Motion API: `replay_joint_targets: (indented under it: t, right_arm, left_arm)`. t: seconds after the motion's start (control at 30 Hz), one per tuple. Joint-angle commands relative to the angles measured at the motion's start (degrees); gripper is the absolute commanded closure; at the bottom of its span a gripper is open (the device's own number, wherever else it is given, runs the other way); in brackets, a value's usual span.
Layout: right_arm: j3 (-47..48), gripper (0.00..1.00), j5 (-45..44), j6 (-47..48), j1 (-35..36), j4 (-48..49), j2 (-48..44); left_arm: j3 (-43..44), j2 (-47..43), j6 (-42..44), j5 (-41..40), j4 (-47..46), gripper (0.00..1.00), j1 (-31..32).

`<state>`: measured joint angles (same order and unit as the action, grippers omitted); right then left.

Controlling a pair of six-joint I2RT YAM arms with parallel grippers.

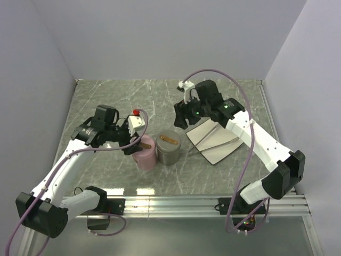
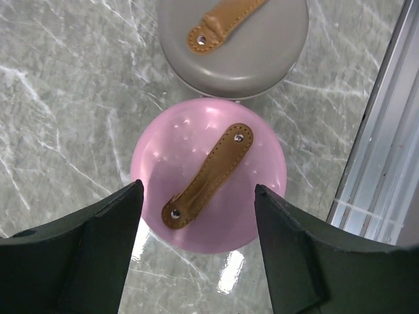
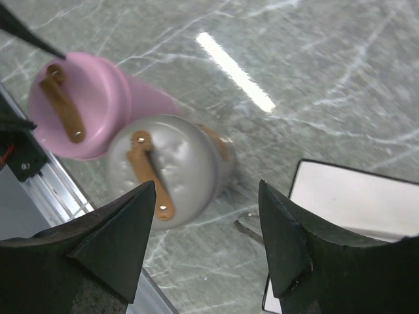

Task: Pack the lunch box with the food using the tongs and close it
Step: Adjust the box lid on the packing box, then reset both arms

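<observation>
Two round containers stand side by side near the front middle, a pink one and a grey one. Both carry lids with a brown strap. In the left wrist view my left gripper hangs open just above the pink lid, touching nothing. My right gripper is open and empty just behind the grey container. The silver tongs lie across the plate, their joined end poking past its rim. The food is out of view.
In the top view my left gripper sits at the pink container's left and my right gripper behind the grey one. The white plate lies under the right forearm. A metal rail runs along the front edge; walls enclose the table.
</observation>
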<state>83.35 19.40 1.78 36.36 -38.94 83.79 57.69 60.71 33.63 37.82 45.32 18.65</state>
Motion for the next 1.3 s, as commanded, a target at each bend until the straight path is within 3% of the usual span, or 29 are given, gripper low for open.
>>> replay_joint_targets:
  t: [0.0,0.3,0.53,0.63,0.7,0.77,0.8,0.97,1.0,1.13,1.27]
  right_arm:
    - [0.9,0.29,3.1,-1.6,-3.6,-1.5,-2.7]
    - [-1.4,0.28,3.4,-1.5,-6.3,-2.3,-5.3]
    - [-0.4,0.27,3.2,-1.3,-8.0,-3.0,-6.7]
    - [0.0,0.26,3.6,-1.3,-9.3,-3.3,-7.6]
    - [-0.1,0.24,3.8,-1.4,-11.1,-3.6,-8.2]
    - [-0.4,0.14,4.2,-1.4,-13.4,-4.0,-9.5]
    - [-0.6,0.14,4.2,-1.3,-14.5,-4.3,-10.0]
    - [-3.1,0.11,4.9,-1.5,-20.4,-4.3,-14.3]
    - [-3.5,0.02,5.2,-1.6,-22.5,-4.4,-15.1]
    - [-6.8,0.02,5.5,-3.3,-28.3,-4.8,-18.5]
    - [-11.4,0.01,3.0,-4.3,-32.7,-4.7,-21.2]
  left_arm:
    - [1.6,0.9,1.4,-3.8,-1.3,0.26,2.8]
    - [0.1,3.9,1.5,-10.3,-1.4,0.25,8.4]
    - [4.4,4.0,-1.4,-9.0,0.4,0.21,9.1]
    - [9.4,4.2,-5.0,-7.4,1.4,0.18,9.0]
    - [13.2,4.2,-7.2,-6.6,1.4,0.11,9.0]
    - [16.2,3.8,-11.1,-6.6,-0.2,0.05,8.1]
    - [17.2,3.9,-12.6,-6.8,-1.0,0.03,7.5]
    - [24.1,6.3,-25.4,-10.7,-4.4,0.01,1.6]
    - [25.4,7.1,-29.4,-10.7,-3.9,0.01,0.2]
    - [29.8,12.9,-38.5,-8.1,-1.9,0.01,-10.7]
    - [27.6,15.2,-42.2,-5.2,-3.0,0.01,-20.7]
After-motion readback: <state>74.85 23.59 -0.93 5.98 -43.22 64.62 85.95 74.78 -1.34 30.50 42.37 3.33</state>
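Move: The pink lid, on its box, is just under the left gripper: about 4 cm below, 2 cm to its right and 1 cm ahead. The grey lid sits level with it, 12 cm farther right and 1 cm farther out. From the right gripper the grey lid is some 5 cm back, 6 cm left and 9 cm down, the pink lid about 6 cm back and 18 cm left; the plate lies straight right, roughly 17 cm, and 22 cm down. Ease the left gripper about 2 cm down and right, close over the pink lid, with a slight roll; then lift it clear and carry it forward, finally left, opening fully and turning counter-clockwise. Meanwhile draw the right gripper away from the grey lid, some 18 cm right towards the plate's side and slightly up, turning clockwise and opening wide. ##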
